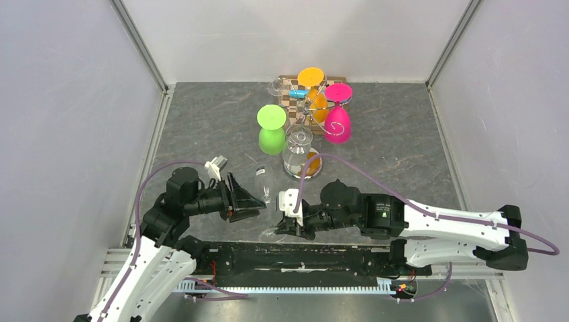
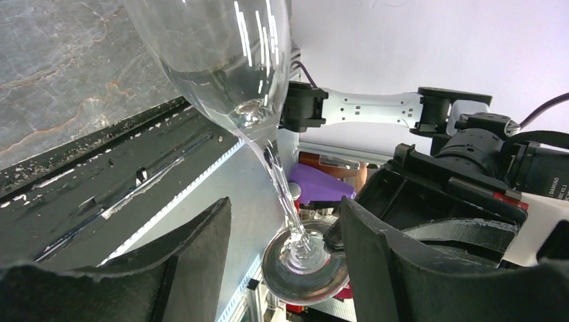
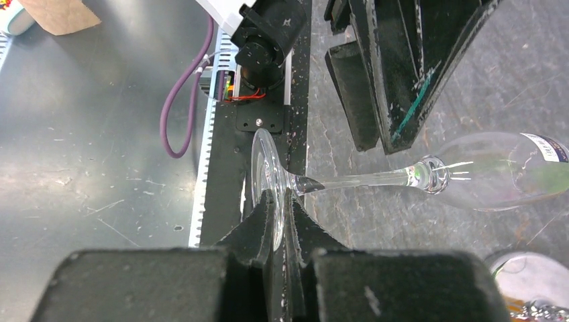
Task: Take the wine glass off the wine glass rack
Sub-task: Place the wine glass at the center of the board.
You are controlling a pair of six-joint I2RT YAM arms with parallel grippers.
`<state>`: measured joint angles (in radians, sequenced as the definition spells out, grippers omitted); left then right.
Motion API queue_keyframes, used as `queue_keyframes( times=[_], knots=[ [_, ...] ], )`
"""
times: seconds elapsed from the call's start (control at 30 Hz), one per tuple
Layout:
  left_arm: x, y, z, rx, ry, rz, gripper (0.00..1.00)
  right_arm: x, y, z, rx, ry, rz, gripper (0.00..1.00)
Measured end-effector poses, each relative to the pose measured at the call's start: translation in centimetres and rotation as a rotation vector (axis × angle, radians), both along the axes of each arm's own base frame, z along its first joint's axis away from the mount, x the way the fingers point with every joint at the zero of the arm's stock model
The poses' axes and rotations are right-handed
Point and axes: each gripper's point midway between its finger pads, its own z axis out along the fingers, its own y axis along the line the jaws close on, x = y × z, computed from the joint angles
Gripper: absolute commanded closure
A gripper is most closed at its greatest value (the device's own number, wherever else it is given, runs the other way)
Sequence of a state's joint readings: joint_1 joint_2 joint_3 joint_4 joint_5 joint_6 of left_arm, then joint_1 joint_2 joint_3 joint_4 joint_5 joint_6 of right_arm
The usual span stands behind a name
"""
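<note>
A clear wine glass (image 1: pixel 266 193) lies nearly level above the near part of the table, off the wine glass rack (image 1: pixel 306 111). My right gripper (image 3: pixel 287 201) is shut on the rim of its foot (image 3: pixel 268 168); the stem (image 3: pixel 362 180) and bowl (image 3: pixel 496 171) stick out to the right in the right wrist view. My left gripper (image 2: pixel 282 261) is open, both fingertips just short of the stem (image 2: pixel 282 184) near the bowl, touching neither. From above, the left gripper (image 1: pixel 258 201) faces the right gripper (image 1: pixel 276 228).
The chrome rack at the back centre still carries upside-down glasses: green (image 1: pixel 272 131), orange (image 1: pixel 314 90), pink (image 1: pixel 337 114) and a clear one (image 1: pixel 298 144). Its round mirror base (image 3: pixel 530 282) sits just past the held bowl. A checkered board (image 1: pixel 292 90) lies behind it. Walls enclose three sides.
</note>
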<state>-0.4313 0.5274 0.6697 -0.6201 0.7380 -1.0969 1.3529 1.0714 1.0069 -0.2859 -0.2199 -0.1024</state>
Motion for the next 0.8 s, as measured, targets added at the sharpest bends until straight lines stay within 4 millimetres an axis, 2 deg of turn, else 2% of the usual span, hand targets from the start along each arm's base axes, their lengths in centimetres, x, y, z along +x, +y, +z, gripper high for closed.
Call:
queue_keyframes(
  times=[0.27, 0.47, 0.8],
  knots=[
    [-0.8, 0.0, -0.5, -0.024, 0.008, -0.02, 0.33, 0.0, 1.3, 0.8, 0.039, -0.104, -0.004, 1.0],
    [-0.9, 0.0, -0.8, -0.034, 0.03, -0.015, 0.41, 0.0, 2.4, 1.0, 0.05, -0.154, -0.01, 1.0],
    [-1.0, -0.3, -0.4, -0.074, 0.038, -0.025, 0.77, -0.2, 3.5, 0.8, 0.042, -0.204, -0.027, 1.0]
  ],
)
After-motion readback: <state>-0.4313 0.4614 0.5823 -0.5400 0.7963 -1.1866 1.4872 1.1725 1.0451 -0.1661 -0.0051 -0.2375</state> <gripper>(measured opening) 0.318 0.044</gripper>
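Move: The stem of the wine glass lies about 4 cm to the right of my open left hand, 1 cm back and 2 cm below. The glass's bowl is about 8 cm ahead of that hand, 3 cm right and a little lower. The clear hanging glass is some 17 cm ahead and 11 cm right. My right hand holds the foot's rim; from it the left fingers' gap is roughly 6 cm ahead and 7 cm left, about level. I carry the wine glass about 3.5 cm to the left with my right hand, still pinching the foot, and turn it some 10 degrees so the bowl end tips up. This feeds the stem in between my left fingers, one above and one below it. My left hand eases back only about 1 cm, then stays put and closes to about half its gap around the stem. ##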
